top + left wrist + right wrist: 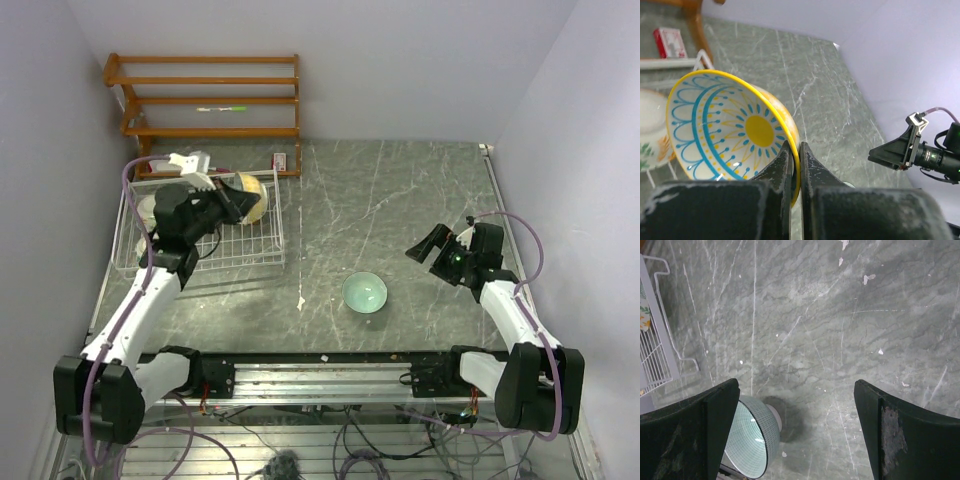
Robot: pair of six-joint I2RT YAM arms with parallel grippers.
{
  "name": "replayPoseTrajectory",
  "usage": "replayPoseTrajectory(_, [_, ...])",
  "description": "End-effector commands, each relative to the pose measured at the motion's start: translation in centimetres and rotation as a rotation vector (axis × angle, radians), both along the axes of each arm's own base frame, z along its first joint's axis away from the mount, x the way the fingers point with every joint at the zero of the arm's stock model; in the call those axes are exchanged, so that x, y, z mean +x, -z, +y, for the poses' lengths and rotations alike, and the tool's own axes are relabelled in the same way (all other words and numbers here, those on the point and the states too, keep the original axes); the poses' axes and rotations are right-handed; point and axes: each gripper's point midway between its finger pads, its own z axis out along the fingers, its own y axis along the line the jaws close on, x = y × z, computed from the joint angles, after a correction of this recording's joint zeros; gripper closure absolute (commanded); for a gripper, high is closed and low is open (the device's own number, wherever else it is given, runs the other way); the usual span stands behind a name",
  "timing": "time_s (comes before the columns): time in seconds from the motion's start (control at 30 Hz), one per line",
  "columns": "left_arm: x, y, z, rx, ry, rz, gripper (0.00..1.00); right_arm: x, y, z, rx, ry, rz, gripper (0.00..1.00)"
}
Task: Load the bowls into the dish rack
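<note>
My left gripper (232,203) is shut on the rim of a yellow bowl (253,196) with a blue pattern inside, holding it tilted over the far right part of the white wire dish rack (250,247). In the left wrist view the fingers (782,167) pinch the yellow bowl (730,130) at its rim. Another pale floral bowl (649,131) lies in the dish rack (670,63). A plain pale teal bowl (364,293) sits upright on the table between the arms. My right gripper (432,246) hangs open to the right of it, and in the right wrist view the teal bowl (752,440) shows beside the left finger.
A brown wooden shelf unit (205,95) stands against the back wall behind the rack. A small red box (281,161) lies at its foot. The table top is grey marble with small white scraps (301,300) near the front. The rack's corner (660,355) shows in the right wrist view.
</note>
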Motion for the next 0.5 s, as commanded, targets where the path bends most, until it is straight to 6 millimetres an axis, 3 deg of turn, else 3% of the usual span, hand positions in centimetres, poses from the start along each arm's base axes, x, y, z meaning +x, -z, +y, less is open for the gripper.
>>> replayPoseTrajectory(0.0, [-1.0,-0.7,1.8,-0.187,0.039,0.008,0.93,-0.3,-0.1,0.1,0.007,-0.004,-0.01,0.01])
replayPoseTrajectory(0.2, [-1.1,2.3,4.3,-0.313,0.016,0.069,0.93,-0.7,0.6,0.2,0.008,-0.007,0.005,0.01])
replayPoseTrajectory(0.47, [-0.9,5.8,4.6,-0.355,0.012,0.16,0.93,-0.7,1.2,0.2,0.009,-0.005,0.014,0.01])
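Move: The left hand, with the yellow-rimmed bowl pinched by its rim, is above the rack's empty front-right spot, which lies some 22 cm below it, about 2 cm back and 2 cm left. Bowls already racked, all around 20 cm lower: the leaf-patterned bowl about 10 cm ahead and 1 cm left, the blue bowl 9 cm ahead and 12 cm left, the front-left bowl 3 cm back and 22 cm left. From the right hand, that spot is roughly 45 cm left, 4 cm ahead and 3 cm lower. Downward and to its left, the left arm sinks about 8 cm and swings some 5 cm left, the sideways part dying out first, bringing the bowl down towards the gap in the rack in front of the leaf-patterned bowl. The wrist rolls its left side down and tips the fingers lower, over 20 degrees in all, while the nearly shut fingers keep their pinch on the rim. ##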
